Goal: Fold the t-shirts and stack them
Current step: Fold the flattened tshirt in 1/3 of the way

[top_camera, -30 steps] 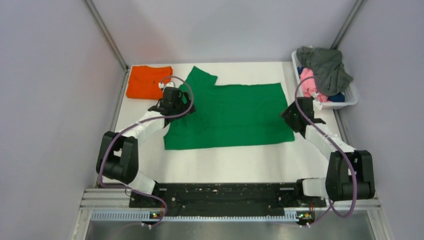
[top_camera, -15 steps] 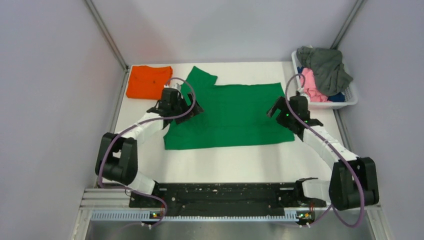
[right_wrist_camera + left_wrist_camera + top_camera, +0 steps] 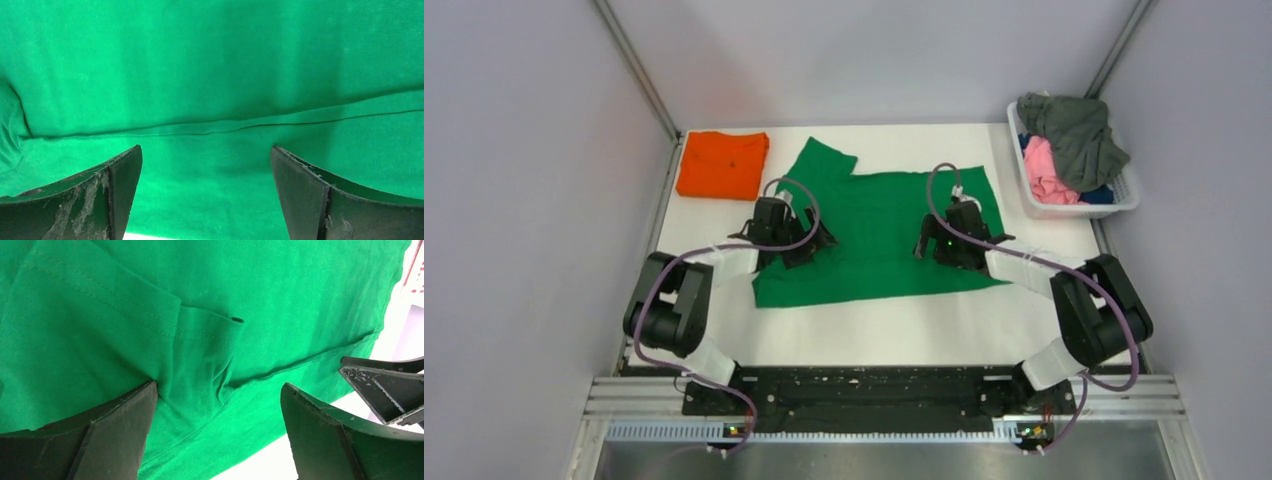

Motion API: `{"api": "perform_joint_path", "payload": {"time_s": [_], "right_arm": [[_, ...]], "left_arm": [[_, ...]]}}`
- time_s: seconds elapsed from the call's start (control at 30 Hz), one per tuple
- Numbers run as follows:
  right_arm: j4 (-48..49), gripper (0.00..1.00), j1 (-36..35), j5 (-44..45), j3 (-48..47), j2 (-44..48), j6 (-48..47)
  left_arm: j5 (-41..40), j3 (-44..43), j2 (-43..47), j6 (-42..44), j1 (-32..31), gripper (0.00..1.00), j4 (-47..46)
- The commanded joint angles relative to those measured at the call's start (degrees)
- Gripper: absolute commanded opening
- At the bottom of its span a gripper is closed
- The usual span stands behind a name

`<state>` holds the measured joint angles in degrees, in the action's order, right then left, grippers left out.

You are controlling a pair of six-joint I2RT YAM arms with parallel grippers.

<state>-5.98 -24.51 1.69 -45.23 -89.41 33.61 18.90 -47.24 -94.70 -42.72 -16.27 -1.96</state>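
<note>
A bright green t-shirt (image 3: 879, 225) lies partly folded in the middle of the white table, one sleeve sticking out at the far left. A folded orange t-shirt (image 3: 721, 163) lies at the far left corner. My left gripper (image 3: 809, 243) is open just above the green shirt's left part, over a tucked sleeve (image 3: 200, 360). My right gripper (image 3: 929, 245) is open low over the shirt's right part, over a fold line (image 3: 210, 127). Both hold nothing.
A white plastic basket (image 3: 1129, 195) at the far right holds grey (image 3: 1079, 135), pink (image 3: 1042, 170) and blue shirts. Grey walls close in the table on three sides. The right gripper's fingers (image 3: 385, 387) show in the left wrist view.
Both grippers have moved inward from the shirt's left and right edges onto the green shirt. The right one travelled further, leftward across the hem side. The shirt's right edge lies slightly shifted.
</note>
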Motion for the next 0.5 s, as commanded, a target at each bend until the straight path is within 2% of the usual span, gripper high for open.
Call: {"api": "perform_joint_path", "payload": {"time_s": [0.0, 0.17, 0.3, 0.47], "right_arm": [[-5.49, 0.99, -2.33, 1.03, 9.34, 4.79, 1.18], [-13.24, 0.99, -7.46, -0.01, 17.75, 14.89, 6.07], [-19.96, 0.99, -12.69, -0.49, 22.46, 25.57, 13.48], [-23.95, 0.99, -15.65, -5.25, 26.33, 35.74, 19.31]], "left_arm": [[-4.18, 11.05, 7.53, -1.51, -3.48, 0.99, 7.21], [-10.79, 21.07, 22.59, -5.73, -8.12, 0.99, 12.60], [-17.60, 24.76, 33.73, -6.78, -9.12, 0.99, 19.31], [-21.08, 26.37, 38.02, -7.25, -9.08, 0.99, 19.68]]}}
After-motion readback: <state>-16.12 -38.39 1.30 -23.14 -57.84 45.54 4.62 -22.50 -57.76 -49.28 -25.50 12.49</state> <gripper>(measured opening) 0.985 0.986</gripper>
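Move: The green t-shirt's middle lies about 16 cm right and 3 cm ahead of the left hand, and some 15 cm left and 3 cm ahead of the right, barely below both. The table's near edge runs roughly 27 cm straight back from either hand. The folded orange shirt is about 21 cm ahead and 22 cm left of the left hand; the laundry basket is some 23 cm ahead and 35 cm right of the right hand. Both wide-open hands, fingertips still on the t-shirt, drag it back about 14 cm towards the table's near edge. ##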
